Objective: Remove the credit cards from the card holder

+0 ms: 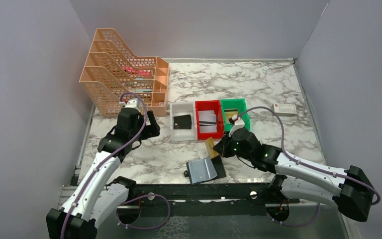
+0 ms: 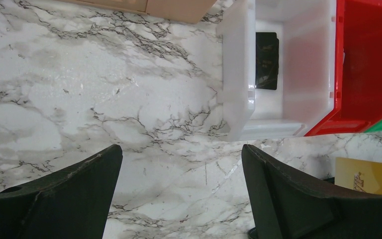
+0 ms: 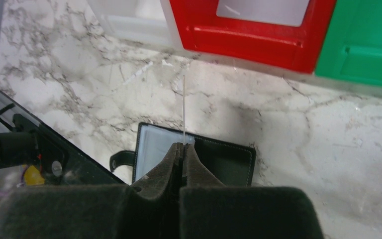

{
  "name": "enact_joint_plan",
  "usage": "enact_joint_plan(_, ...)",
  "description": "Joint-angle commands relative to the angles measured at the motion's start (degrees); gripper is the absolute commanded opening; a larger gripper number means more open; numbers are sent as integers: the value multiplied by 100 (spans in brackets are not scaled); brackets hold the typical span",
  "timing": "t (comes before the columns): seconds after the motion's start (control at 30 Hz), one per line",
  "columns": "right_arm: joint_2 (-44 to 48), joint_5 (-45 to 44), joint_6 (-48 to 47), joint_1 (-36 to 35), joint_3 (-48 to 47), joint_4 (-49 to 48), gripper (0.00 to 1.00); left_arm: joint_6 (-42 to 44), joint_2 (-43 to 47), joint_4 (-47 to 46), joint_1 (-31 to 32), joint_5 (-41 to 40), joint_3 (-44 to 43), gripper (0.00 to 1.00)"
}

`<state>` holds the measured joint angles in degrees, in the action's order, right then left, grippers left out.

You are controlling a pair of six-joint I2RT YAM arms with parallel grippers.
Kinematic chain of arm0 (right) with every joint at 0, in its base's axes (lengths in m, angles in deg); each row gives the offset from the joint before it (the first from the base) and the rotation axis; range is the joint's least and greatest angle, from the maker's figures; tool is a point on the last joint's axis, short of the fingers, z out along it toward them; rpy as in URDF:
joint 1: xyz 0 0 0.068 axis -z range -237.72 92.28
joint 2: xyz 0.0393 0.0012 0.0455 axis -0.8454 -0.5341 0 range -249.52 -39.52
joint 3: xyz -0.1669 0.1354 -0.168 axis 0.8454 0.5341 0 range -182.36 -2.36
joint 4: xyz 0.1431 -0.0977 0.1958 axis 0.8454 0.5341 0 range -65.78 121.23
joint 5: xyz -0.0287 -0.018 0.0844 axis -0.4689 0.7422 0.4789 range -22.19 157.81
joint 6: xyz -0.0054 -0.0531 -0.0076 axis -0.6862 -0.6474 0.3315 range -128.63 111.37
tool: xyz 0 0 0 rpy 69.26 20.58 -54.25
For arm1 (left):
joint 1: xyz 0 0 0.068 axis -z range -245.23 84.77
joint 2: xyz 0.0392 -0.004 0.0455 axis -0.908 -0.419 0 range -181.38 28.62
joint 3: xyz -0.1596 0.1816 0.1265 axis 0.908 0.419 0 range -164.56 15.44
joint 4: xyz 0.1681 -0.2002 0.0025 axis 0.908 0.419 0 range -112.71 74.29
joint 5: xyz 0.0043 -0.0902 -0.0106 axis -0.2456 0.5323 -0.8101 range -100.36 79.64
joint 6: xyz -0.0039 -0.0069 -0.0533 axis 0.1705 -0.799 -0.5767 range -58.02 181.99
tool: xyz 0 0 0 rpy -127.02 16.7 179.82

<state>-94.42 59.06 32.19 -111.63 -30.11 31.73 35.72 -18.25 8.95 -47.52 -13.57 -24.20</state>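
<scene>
The card holder [image 1: 204, 171] lies open near the front edge, its shiny blue-grey inner face [image 3: 154, 149] turned up. My right gripper [image 1: 219, 149] is just above it, shut on a tan-gold credit card [image 1: 210, 148]. In the right wrist view that card [image 3: 184, 109] shows edge-on as a thin pale line rising from the pinched fingertips [image 3: 183, 145] over the black holder [image 3: 226, 159]. My left gripper [image 1: 151, 127] stands open over bare marble left of the white bin, with nothing between its fingers [image 2: 181, 164]. The gold card [image 2: 362, 175] peeks in at the left wrist view's right edge.
Three bins stand in a row: the white bin [image 1: 183, 133] holds a black card [image 2: 267, 59], then come the red bin [image 1: 208, 135] and the green bin [image 1: 235, 119]. An orange file rack [image 1: 122, 69] fills the back left. A white box [image 1: 284, 109] lies at the right.
</scene>
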Motion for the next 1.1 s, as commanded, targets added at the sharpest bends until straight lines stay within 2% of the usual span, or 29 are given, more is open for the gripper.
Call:
enact_joint_plan(0.0,-201,354,-303,207,-387,-520,1,69,69,-108,-22,60,54,93)
enact_joint_plan(0.23,-667,803,-407,497,-655,-843,1,64,143,-129,-22,41,86,93)
enact_joint_plan(0.47,-900,708,-518,656,-785,-782,1,69,134,-133,-24,43,88,93)
enact_joint_plan(0.8,-416,841,-1129,2272,-1170,-89,1,77,138,-138,-23,58,87,93)
enact_joint_plan(1.07,-447,319,-1676,2874,-1550,413,1,79,138,-153,-23,88,92,93)
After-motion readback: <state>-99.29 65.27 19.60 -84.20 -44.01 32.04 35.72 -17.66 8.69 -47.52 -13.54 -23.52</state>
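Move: The right hand holds the gold card just above the card holder, whose middle is some 7 cm back, 3 cm to the left and 9 cm below. The green bin, already holding gold cards, is about 16 cm ahead, 10 cm to the right and 8 cm below; the red bin stands 12 cm to the left of the green one, level with it. From the left hand the green bin is roughly 12 cm ahead, 38 cm to the right and 11 cm lower. Forward, up and a little to the left at first, the right hand carries the pinched gold card away from the card holder; then it sweeps forward, right and up to the green bin. It ends about 13 cm farther out, 8 cm to the right and 8 cm higher. The wrist turns some 15 degrees clockwise with the fingertips tipping up, and the fingers keep their hold. ##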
